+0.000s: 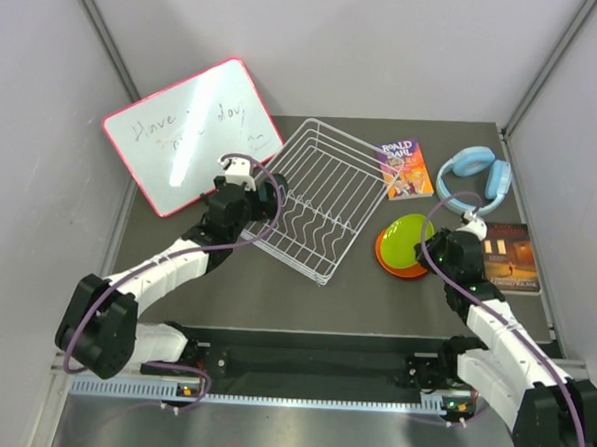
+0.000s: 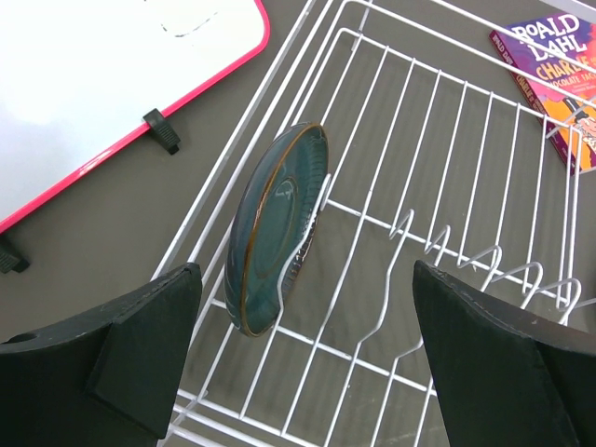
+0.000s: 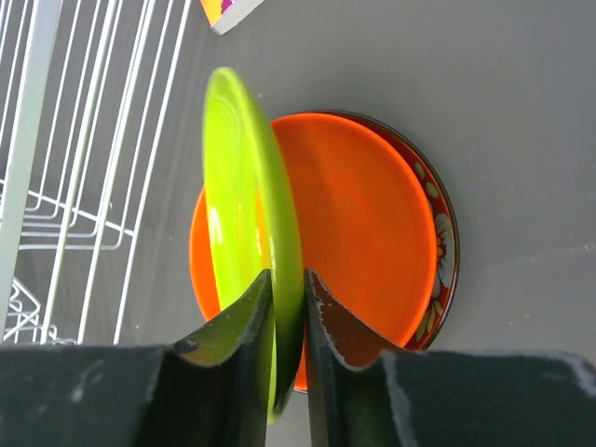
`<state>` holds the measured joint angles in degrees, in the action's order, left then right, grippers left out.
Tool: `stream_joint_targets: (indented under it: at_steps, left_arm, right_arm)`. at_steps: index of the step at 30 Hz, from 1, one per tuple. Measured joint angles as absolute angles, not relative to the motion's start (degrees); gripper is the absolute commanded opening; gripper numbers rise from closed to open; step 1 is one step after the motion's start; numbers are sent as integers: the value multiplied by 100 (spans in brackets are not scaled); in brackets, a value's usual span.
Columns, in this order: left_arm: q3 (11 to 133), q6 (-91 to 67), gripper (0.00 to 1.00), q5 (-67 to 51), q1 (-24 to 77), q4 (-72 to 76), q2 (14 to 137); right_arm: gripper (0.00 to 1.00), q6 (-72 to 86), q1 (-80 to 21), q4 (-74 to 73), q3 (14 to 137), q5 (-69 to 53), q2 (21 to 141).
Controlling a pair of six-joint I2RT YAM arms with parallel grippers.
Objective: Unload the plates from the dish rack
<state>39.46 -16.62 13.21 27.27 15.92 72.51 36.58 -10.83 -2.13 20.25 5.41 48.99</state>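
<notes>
The dark teal plate (image 2: 275, 223) stands on edge in a slot at the left end of the white wire dish rack (image 2: 447, 121). My left gripper (image 2: 305, 279) hovers open just above the rack (image 1: 320, 200), the plate slightly ahead of its left finger. To the right of the rack, the orange plate (image 3: 363, 223) lies on the dark red flowered plate (image 3: 445, 242). My right gripper (image 3: 289, 279) is shut on the rim of the lime green plate (image 3: 242, 186), held tilted on edge over that stack (image 1: 401, 267).
A pink-framed whiteboard (image 1: 188, 133) lies left of the rack. A Roald Dahl book (image 1: 406, 169) and blue headphones (image 1: 476, 178) sit at the back right. Another dark book (image 1: 512, 257) lies beside the right arm, near the table's right edge.
</notes>
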Motion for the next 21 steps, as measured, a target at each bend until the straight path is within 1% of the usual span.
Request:
stream_joint_targets:
  at_steps: [1,3,4,7,12,16,21]
  left_arm:
    - [3948,-1662,99,1299,2718,1603,7269]
    - [3959,-1664,99,1275,2698,1636,7308]
    - [3968,-1669,99,1260,2687,1647,7332]
    - [3977,-1682,98,1221,2663,1675,7393]
    - [3977,-1684,98,1151,2650,1686,7483]
    - [3977,-1702,97,1103,2650,1706,7491]
    - [3977,-1750,97,1022,2650,1756,7491]
  right_arm:
    - [36,3677,-1079,-224,2021,539,4888]
    - [42,3712,-1070,-209,2021,530,4880]
    - [52,3719,-1068,-209,2021,530,4880]
    - [66,3739,-1068,-213,2021,519,4886]
    - [74,3728,-1068,-434,2029,545,4897]
    - [80,3728,-1068,-930,2130,707,4834]
    - [84,3723,-1070,-1562,2351,1050,4423]
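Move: The right hand still pinches the green plate by its near right edge, with the orange plate, on top of the stack, about 4 cm ahead, 5 cm to the left and 4 cm below. The dish rack's middle is some 12 cm ahead and 27 cm left; the Roald Dahl book lies about 24 cm ahead and 4 cm left, both a little below. From the left hand, the orange plate is roughly 33 cm right, 8 cm back and 12 cm down. Lets go of the green plate over the orange one: the right hand holds its place while its fingers spread from nearly shut to wide open, then draws back and to the right, about 2 cm each way, off the plate's near right side. It dips about a centimetre as it leaves and comes up again, tipping some 5 degrees further down. ##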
